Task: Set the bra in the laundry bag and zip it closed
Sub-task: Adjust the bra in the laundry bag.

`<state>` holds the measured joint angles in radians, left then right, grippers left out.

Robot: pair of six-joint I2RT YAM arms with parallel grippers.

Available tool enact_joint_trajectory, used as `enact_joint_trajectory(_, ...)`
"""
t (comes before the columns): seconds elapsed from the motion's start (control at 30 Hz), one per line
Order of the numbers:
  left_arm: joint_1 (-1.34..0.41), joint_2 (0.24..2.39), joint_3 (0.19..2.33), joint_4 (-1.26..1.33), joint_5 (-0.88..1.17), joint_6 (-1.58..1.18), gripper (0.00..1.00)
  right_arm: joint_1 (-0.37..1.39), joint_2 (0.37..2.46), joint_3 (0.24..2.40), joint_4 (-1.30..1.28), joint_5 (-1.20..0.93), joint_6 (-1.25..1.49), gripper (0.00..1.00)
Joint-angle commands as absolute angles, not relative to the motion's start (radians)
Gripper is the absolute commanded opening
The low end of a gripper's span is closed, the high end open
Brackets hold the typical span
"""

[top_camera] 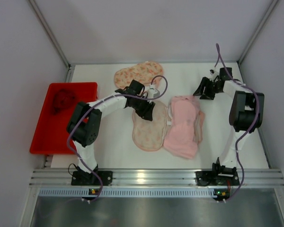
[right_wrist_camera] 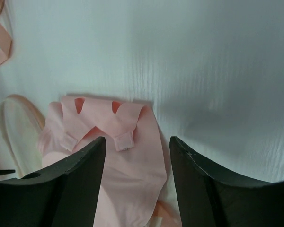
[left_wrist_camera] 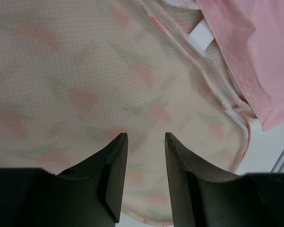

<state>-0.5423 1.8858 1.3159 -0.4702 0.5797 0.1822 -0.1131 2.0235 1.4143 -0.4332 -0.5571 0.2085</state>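
The pink bra (top_camera: 183, 125) lies folded on the right half of the open floral mesh laundry bag (top_camera: 149, 125), its left edge over the bag's rim. My left gripper (top_camera: 146, 106) hovers over the bag's upper part. In the left wrist view the gripper (left_wrist_camera: 146, 137) is open, with the bag's mesh (left_wrist_camera: 85, 85) under the gap and the bra (left_wrist_camera: 255, 56) at the upper right. My right gripper (top_camera: 206, 90) is up and right of the bra. In the right wrist view it (right_wrist_camera: 137, 139) stands open above the bra's strap end (right_wrist_camera: 128, 165), holding nothing.
A second floral mesh piece (top_camera: 138, 73) lies at the back of the table. A red tray (top_camera: 45, 132) at the left edge holds a dark red cloth (top_camera: 61, 100). Grey walls close in the back and both sides. An aluminium rail (top_camera: 151, 177) runs along the near edge.
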Motion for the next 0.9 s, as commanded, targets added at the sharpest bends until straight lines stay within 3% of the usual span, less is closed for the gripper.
enact_joint_trajectory(0.0, -0.531, 1.927, 1.344, -0.446, 0.506, 0.17, 0.43, -0.089, 2.046, 1.491, -0.367, -0.531, 0.193, 0.58)
enact_joint_trajectory(0.33, -0.52, 1.997, 1.376, -0.451, 0.454, 0.172, 0.42, -0.008, 2.151, 1.557, -0.351, -0.514, 0.196, 0.55)
enact_joint_trajectory(0.67, -0.512, 2.022, 1.397, -0.472, 0.446, 0.17, 0.41, 0.063, 2.16, 1.592, -0.341, -0.544, 0.239, 0.0)
enact_joint_trajectory(0.87, -0.509, 2.025, 1.388, -0.474, 0.451, 0.164, 0.41, 0.06, 2.097, 1.591, -0.298, -0.61, 0.317, 0.0)
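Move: The bra's far edge lies about 8 cm left of my right hand, 1 cm ahead and some 3 cm below it; the bra's middle is roughly 14 cm back and 10 cm left of that hand. Under my left hand is the laundry bag's open left panel, its middle some 3 cm back and 5 cm down, with the bra's middle about 17 cm to this hand's right and 3 cm back. I bring my half-open right hand a little forward, then sweep it about 8 cm left and some 2 cm down to the bra's far edge, shutting the fingers on the cloth during the second half. Meanwhile I lower my left hand about 4 cm onto the open panel, its gap unchanged, then slide it a centimetre or so forward, pressing the panel, and hold there. ##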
